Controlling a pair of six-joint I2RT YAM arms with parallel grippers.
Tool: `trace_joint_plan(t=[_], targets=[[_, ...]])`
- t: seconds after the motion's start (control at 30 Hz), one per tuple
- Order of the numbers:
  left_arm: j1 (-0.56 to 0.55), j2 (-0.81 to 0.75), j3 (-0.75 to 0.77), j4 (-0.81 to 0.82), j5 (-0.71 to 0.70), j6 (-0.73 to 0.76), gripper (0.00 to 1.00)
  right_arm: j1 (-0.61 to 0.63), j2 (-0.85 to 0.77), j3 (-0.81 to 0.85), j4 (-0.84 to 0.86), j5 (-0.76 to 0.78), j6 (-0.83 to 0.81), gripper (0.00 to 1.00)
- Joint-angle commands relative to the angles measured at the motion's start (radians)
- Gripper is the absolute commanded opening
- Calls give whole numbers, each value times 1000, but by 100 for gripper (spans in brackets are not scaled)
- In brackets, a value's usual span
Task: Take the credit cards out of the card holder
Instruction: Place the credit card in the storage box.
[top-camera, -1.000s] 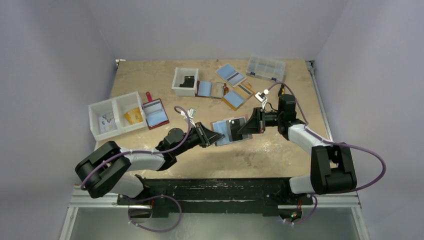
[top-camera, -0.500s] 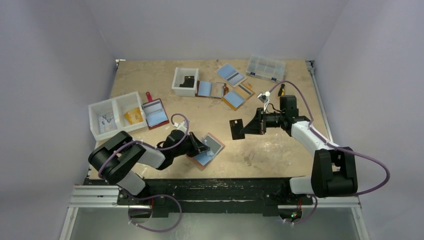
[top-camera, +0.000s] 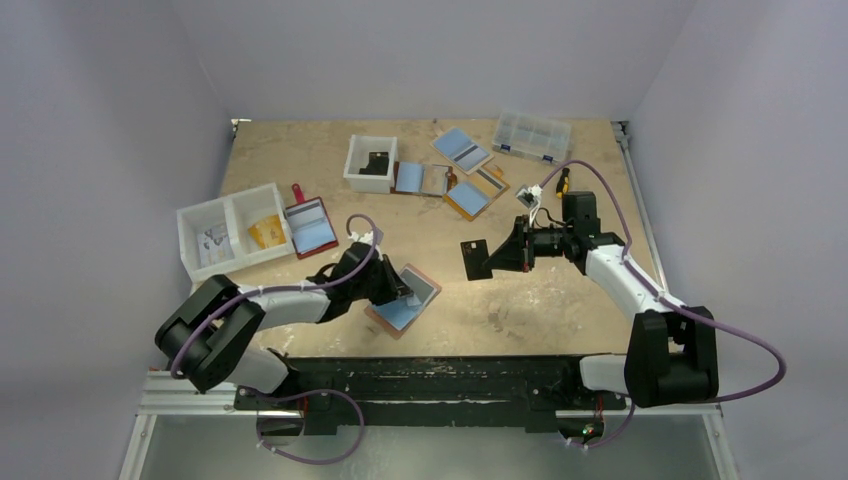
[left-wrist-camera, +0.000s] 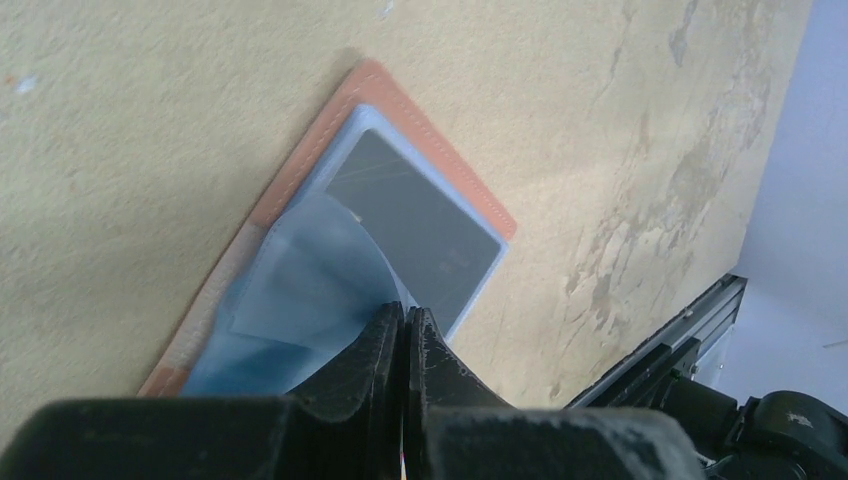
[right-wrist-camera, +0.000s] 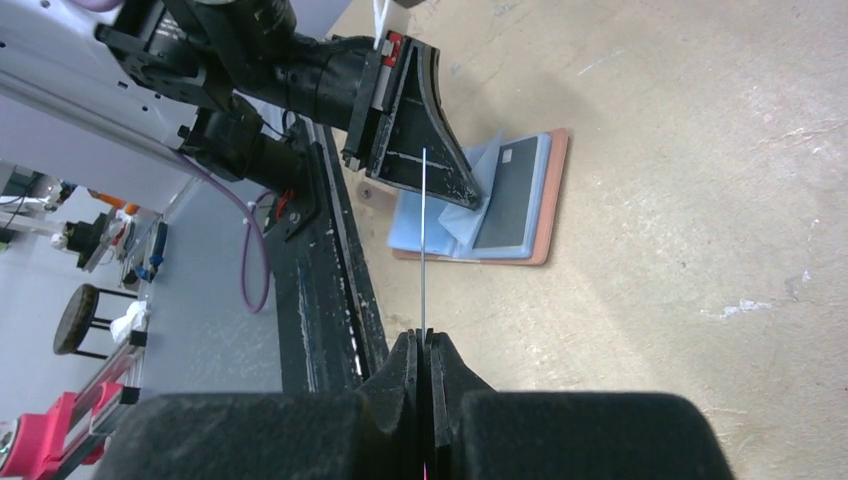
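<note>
The tan-brown card holder (top-camera: 398, 312) lies open on the table at the near left, its light blue lining up. My left gripper (top-camera: 408, 293) is shut on a thin light blue flap (left-wrist-camera: 310, 285) of its inner side. A dark grey card (left-wrist-camera: 420, 215) sits in the pocket beyond my left gripper (left-wrist-camera: 405, 312). Right of the holder and above the table, my right gripper (top-camera: 492, 258) is shut on a dark credit card (top-camera: 474, 259). In the right wrist view that card (right-wrist-camera: 423, 240) shows edge-on above my right gripper (right-wrist-camera: 424, 338), with the holder (right-wrist-camera: 520, 200) behind it.
A white two-part bin (top-camera: 215, 240) and a dark red wallet (top-camera: 310, 228) sit at the left. Farther back are a white box (top-camera: 370, 163), orange wallets (top-camera: 470, 195) and a clear organizer box (top-camera: 531, 135). The black base rail (top-camera: 420, 375) runs along the near edge.
A second ago both grippers met at the holder mid-table. The left has since brought the holder down toward the near left. The right has stayed almost in place with the dark card.
</note>
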Motion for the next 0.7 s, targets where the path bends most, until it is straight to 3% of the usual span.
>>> trace_joint_plan(t=[0.0, 0.33, 0.67], targets=[[8, 36, 135, -57, 64, 98, 0, -3, -9, 48, -14, 14, -39, 0], [6, 214, 358, -34, 232, 167, 0, -4, -44, 51, -49, 32, -80, 0], [7, 225, 265, -161, 158, 177, 2, -13, -51, 54, -60, 32, -96, 0]])
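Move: The left hand pinches a clear sleeve of the open card holder, whose middle lies about 1 cm ahead, 2 cm to its left and 3 cm below. Its bare table spot is some 10 cm right, 6 cm ahead and 3 cm down; the black card hangs 15 cm right, 3 cm ahead and 12 cm up. From the right hand, which holds that card, the spot lies about 8 cm left, 5 cm ahead and 17 cm below. Still pinching the sleeve, the left hand drags the holder 6 cm right, arcing forward, up, then down, turning clockwise. ##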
